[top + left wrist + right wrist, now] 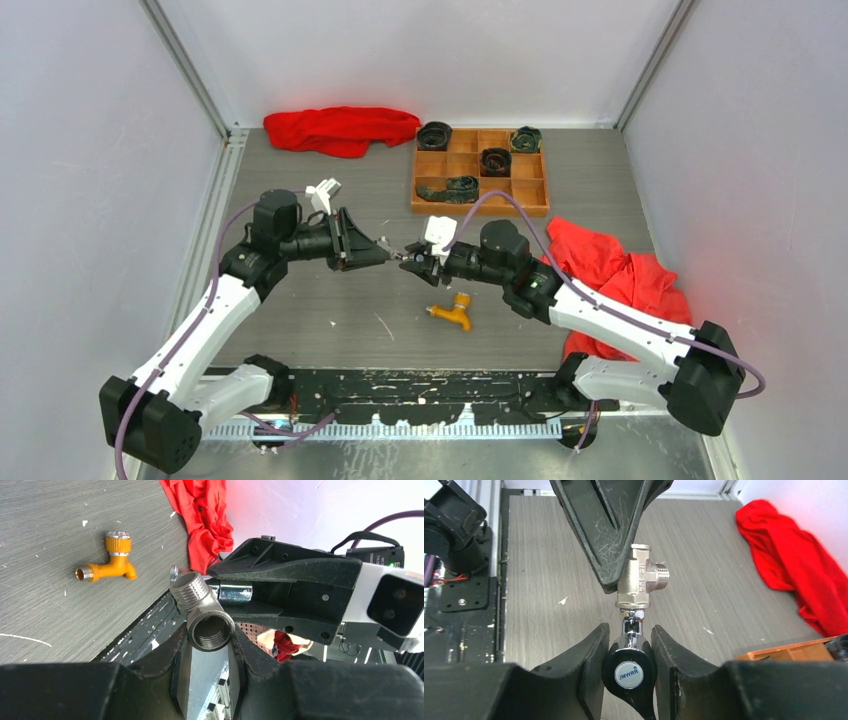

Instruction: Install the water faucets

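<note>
The silver faucet (630,630), with a black handle (629,672) marked JMWRR, hangs in the air, and my right gripper (629,636) is shut on that handle. Its chrome stem meets a silver threaded pipe fitting (636,582), which my left gripper (210,637) is shut on from the opposite side. In the top view the two grippers, left (385,256) and right (415,262), meet tip to tip above the table's middle. The orange-yellow faucet (452,312) lies on its side on the table just in front of them, untouched, and also shows in the left wrist view (107,565).
A wooden compartment tray (480,170) with dark rolled items stands at the back right. One red cloth (340,128) lies at the back, another (620,275) under the right arm. A black mounting rail (420,395) runs along the near edge.
</note>
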Tool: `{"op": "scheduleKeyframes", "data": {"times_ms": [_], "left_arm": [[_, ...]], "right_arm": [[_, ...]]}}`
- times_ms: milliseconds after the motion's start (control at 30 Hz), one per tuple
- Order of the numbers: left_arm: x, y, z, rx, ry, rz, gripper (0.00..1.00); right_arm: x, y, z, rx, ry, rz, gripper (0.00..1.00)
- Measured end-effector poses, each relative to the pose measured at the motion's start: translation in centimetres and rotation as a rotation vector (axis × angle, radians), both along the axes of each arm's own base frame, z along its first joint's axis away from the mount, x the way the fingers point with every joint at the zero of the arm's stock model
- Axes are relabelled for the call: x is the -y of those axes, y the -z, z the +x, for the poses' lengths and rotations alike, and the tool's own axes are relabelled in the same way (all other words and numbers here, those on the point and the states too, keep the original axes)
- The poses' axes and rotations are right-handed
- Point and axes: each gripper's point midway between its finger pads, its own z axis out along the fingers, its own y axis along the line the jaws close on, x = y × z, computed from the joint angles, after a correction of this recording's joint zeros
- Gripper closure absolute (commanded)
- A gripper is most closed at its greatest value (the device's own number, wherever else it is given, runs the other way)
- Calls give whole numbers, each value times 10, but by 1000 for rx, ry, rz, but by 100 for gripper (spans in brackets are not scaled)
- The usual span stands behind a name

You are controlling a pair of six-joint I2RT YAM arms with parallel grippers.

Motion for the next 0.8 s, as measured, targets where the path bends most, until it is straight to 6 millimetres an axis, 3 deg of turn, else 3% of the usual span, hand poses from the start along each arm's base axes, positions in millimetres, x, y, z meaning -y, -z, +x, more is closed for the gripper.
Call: {"op": "scheduleKeyframes", "data": {"times_ms": [267, 400, 500, 667, 800], "left_arm": [[3, -7, -8, 30, 54, -22, 100], [4, -18, -11, 69, 75, -44, 100], [4, -19, -11, 81, 77, -43, 100], [0, -16, -8, 92, 49, 8, 100], [-8, -23, 1, 139, -7, 86, 100]], "right_arm": [[1, 20, -8, -220, -58, -12, 91], [3, 40, -15, -360, -92, -40, 99], [3, 48, -15, -421, -78, -51, 100], [-1, 57, -3, -497, -7, -51, 99], [-15, 81, 19, -614, 80, -81, 100]]}}
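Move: The left fingertips still grip the tee fitting, its middle about 2 cm to their right and 1 cm higher. The silver faucet joined to it sits in the right gripper, some 7 cm right of the left hand and level with it; from the right hand the tee lies 5 cm left and 1 cm ahead, at equal height. The orange faucet lies on the table roughly 7 cm right of the right hand, 1 cm back and 23 cm below. Keep the right gripper clamped on the silver faucet and lower it about 8 cm, drawing slightly back first, then forward and left, while rolling the wrist some 35 degrees so its forward side dips, carrying the tee down and out of the left fingers. Ease the left gripper back a centimetre and up, then forward again as it rises to about 2 cm, shutting its fingers fully once the tee leaves them. ##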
